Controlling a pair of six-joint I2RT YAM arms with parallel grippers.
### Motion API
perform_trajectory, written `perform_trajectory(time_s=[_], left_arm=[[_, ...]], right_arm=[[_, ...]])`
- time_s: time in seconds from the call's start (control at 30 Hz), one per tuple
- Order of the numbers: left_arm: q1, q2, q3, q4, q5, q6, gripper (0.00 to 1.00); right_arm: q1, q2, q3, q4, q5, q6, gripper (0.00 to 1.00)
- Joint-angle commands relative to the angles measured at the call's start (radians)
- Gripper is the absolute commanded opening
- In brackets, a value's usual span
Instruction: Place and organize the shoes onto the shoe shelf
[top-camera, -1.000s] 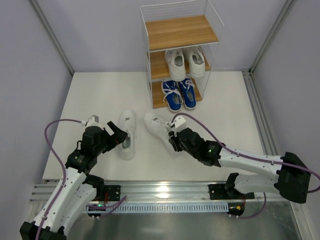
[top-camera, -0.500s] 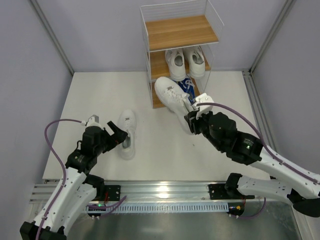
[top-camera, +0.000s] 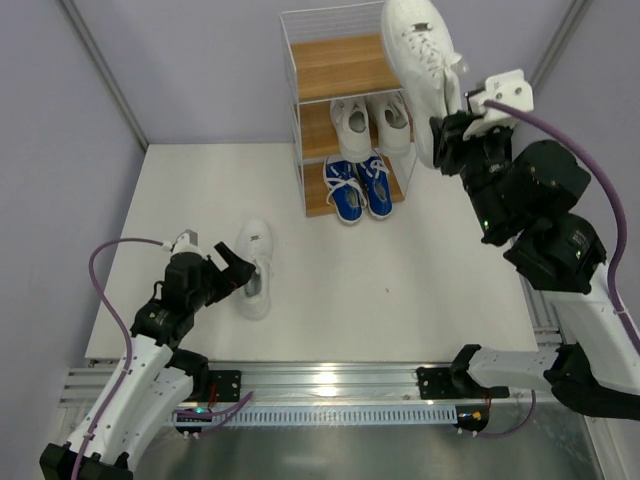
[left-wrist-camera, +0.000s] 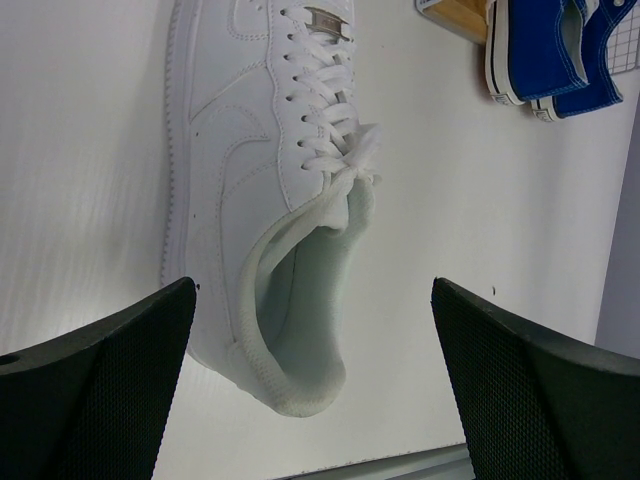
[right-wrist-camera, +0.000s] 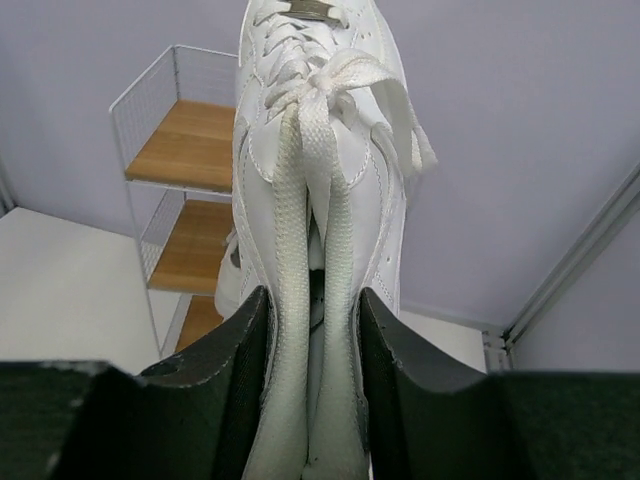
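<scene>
My right gripper (top-camera: 447, 125) is shut on the heel collar of a white shoe (top-camera: 420, 50) and holds it high, toe up, just right of the top tier of the shoe shelf (top-camera: 345, 65). In the right wrist view its fingers (right-wrist-camera: 225, 370) pinch the shoe (right-wrist-camera: 320, 120) at both sides of the opening. A white pair (top-camera: 370, 125) sits on the middle tier and a blue pair (top-camera: 358, 188) on the bottom tier. Another white shoe (top-camera: 255, 265) lies on the table. My left gripper (top-camera: 240, 275) stands open above and just left of its opening, not touching it.
The shelf's top board (right-wrist-camera: 185, 145) carries nothing. Grey walls and metal corner posts (top-camera: 555, 60) close in behind and beside the shelf. A metal rail (top-camera: 330, 380) runs along the table's near edge. The blue shoes (left-wrist-camera: 545, 50) show at the upper right of the left wrist view.
My right arm has lifted the white shoe from the table in front of the shelf up to the level of the top tier. The left arm has not moved.
</scene>
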Motion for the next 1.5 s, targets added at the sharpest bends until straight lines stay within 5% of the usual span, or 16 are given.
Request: perform_trajectory(time_s=[0.0,0.17,0.47,1.47], left_arm=[[0.003,-0.012,0.046,0.033,0.010,0.014,1.00],[0.005,-0.024,0.053,0.021,0.010,0.020,1.00],[0.005,-0.052,0.046,0.004,0.033,0.019,1.00],[0.005,-0.060,0.052,-0.004,-0.005,0.022,1.00]], right_arm=[[-0.161,0.175,0.268,-0.081,-0.133,-0.047,0.04],[-0.404,0.441,0.706,-0.290,-0.423,0.020,0.04],[-0.580,0.570,0.749,-0.267,-0.742,0.102,0.04],[-0.625,0.687,0.811,-0.112,-0.600,0.281,0.04]])
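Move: The right side of the top shelf, where the white shoe in the right hand is going, lies about 30 cm ahead of that hand, 2 cm to its left and some 12 cm lower. Beneath that board, the placed white pair sits roughly 27 cm ahead, 6 left and 26 below; the blue pair is about 26 ahead, 8 left and 45 below. From the left hand the same shelf spot is some 34 cm ahead, 34 right and 28 above. The white shoe, still pinched by its collar with the toe leading, is carried forward about 20 cm by the right hand towards the right side of the top shelf: first rising some 5 cm, then dipping about 10 cm as the wrist tips the toe down by some 15 degrees. After a brief hold the hand eases on about 3 cm forward, rolling its left side up; the grip stays shut on the shoe. ##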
